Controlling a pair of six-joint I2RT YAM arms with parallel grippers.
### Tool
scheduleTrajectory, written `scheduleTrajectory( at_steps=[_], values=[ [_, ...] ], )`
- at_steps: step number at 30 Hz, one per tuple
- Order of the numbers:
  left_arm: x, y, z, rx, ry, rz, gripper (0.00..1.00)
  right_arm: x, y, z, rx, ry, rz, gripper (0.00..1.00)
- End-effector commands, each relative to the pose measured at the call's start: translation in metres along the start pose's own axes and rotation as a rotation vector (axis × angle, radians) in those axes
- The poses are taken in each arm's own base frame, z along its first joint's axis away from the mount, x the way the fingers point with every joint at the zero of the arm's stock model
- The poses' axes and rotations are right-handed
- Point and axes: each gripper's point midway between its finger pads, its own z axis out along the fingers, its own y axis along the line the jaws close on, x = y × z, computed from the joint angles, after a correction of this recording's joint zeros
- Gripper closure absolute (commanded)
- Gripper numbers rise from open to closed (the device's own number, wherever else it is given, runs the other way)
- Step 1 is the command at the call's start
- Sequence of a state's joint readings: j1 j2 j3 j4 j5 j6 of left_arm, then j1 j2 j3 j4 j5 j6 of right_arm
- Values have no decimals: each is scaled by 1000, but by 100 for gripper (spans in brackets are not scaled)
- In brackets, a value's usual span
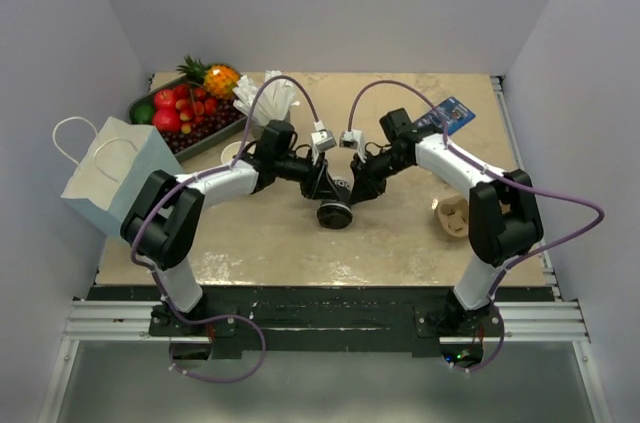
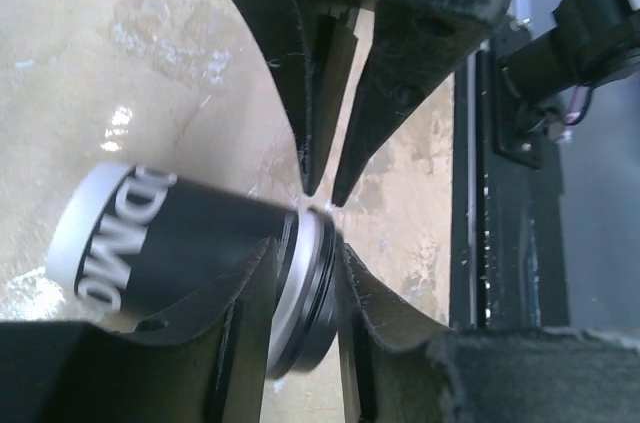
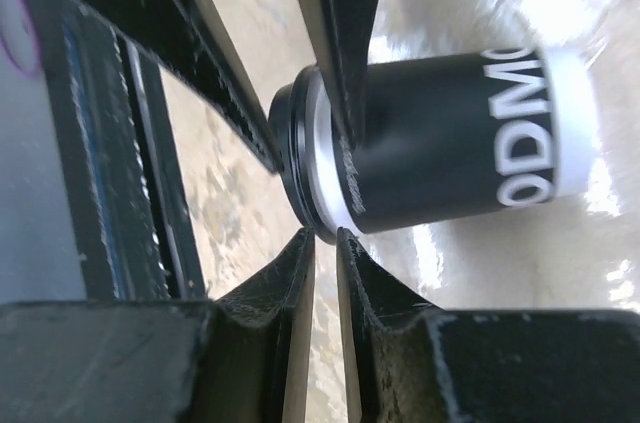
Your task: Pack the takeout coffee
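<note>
The takeout coffee (image 1: 335, 213), a dark cup with white lettering and a black lid, lies on its side at mid-table. In the left wrist view the cup (image 2: 190, 233) points its lid right. My left gripper (image 2: 310, 248) has closed in on the lid end, one finger across the wall under the rim, the other against the lid's face. In the right wrist view the cup (image 3: 450, 143) lies just beyond my right gripper (image 3: 325, 235). Its jaws stand a narrow slit apart, tips at the lid's rim, with nothing seen between them. Both grippers (image 1: 325, 193) (image 1: 355, 193) meet over the cup.
A white paper bag (image 1: 105, 178) stands at the left edge. A tray of fruit (image 1: 190, 113) and a cup of white sticks (image 1: 265, 98) sit at the back left. A tan cup carrier (image 1: 452, 218) lies at the right, a blue card (image 1: 455, 115) behind it.
</note>
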State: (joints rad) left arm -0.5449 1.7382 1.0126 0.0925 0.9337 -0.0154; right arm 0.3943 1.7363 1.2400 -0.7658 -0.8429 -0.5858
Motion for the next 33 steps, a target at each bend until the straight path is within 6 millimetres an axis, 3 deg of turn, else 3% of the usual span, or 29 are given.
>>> scheduleTrajectory(
  at_steps=[1, 3, 6, 10, 11, 12, 13, 15, 16, 20, 25, 28, 30, 31, 33],
  values=[
    [-25, -17, -6, 133, -10, -39, 67, -38, 5, -17, -58, -101, 73, 82],
    [-32, -15, -7, 128, -19, -30, 66, -42, 2, -19, -58, -104, 82, 82],
    [-37, -8, -18, 56, -17, -30, 45, -43, -3, -24, -36, -96, 71, 78],
    [-33, 4, -46, -100, 0, 103, 30, -54, -13, -43, 78, -86, -167, 58],
    [-17, 5, -49, -119, 23, 128, 28, -65, -15, -52, 134, -107, -252, 52],
    [-19, 3, -57, -165, 14, 160, 25, -64, -22, -54, 185, -98, -292, 45],
    [-2, 4, -60, -188, 29, 139, 13, -72, -26, -56, 212, -103, -396, 41],
    [-7, 4, -71, -265, -16, 151, 1, -78, -29, -58, 246, -84, -488, 32],
    [4, 5, -74, -279, -14, 131, 0, -80, -26, -51, 237, -53, -586, 31],
    [0, -5, -85, -303, -29, 109, 1, -85, -26, -28, 234, 45, -844, 25],
    [-39, -29, -113, -350, -134, 179, 2, -82, -24, 11, 125, 185, -1163, 17],
    [-55, -36, -137, -414, -176, 197, 2, -89, -26, 26, 94, 208, -1311, 2],
    [-56, -39, -150, -449, -188, 177, 1, -91, -28, 33, 73, 228, -1402, 1],
    [-54, -36, -158, -472, -194, 159, 2, -82, -29, 44, 30, 256, -1408, 1],
    [-49, -38, -169, -505, -197, 136, 2, -89, -30, 50, 6, 268, -1460, 1]
  ],
)
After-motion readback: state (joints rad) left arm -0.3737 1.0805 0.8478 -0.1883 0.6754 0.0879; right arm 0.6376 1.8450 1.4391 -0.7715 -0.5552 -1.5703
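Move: The lidded coffee cup lies on its side between the hands, lid end towards the robot. Its middle is about 3 cm ahead of the left hand, 3 cm to its right and 4 cm lower; from the right hand it is 3 cm ahead, 5 cm left and 4 cm below. Beyond it, from the left hand, the straw holder stands some 15 cm ahead and 12 cm left, the empty cup 8 cm ahead and 21 cm left. The lidded cup's lid end is left by the left fingers, which open wide and draw off left, then climb, ending about 11 cm left and as far up. The right hand rises forward, opening wide and rolling roughly 70 degrees counter-clockwise about its pointing line, then swings left and down over the cup's body, fingers still pointing left and down. ##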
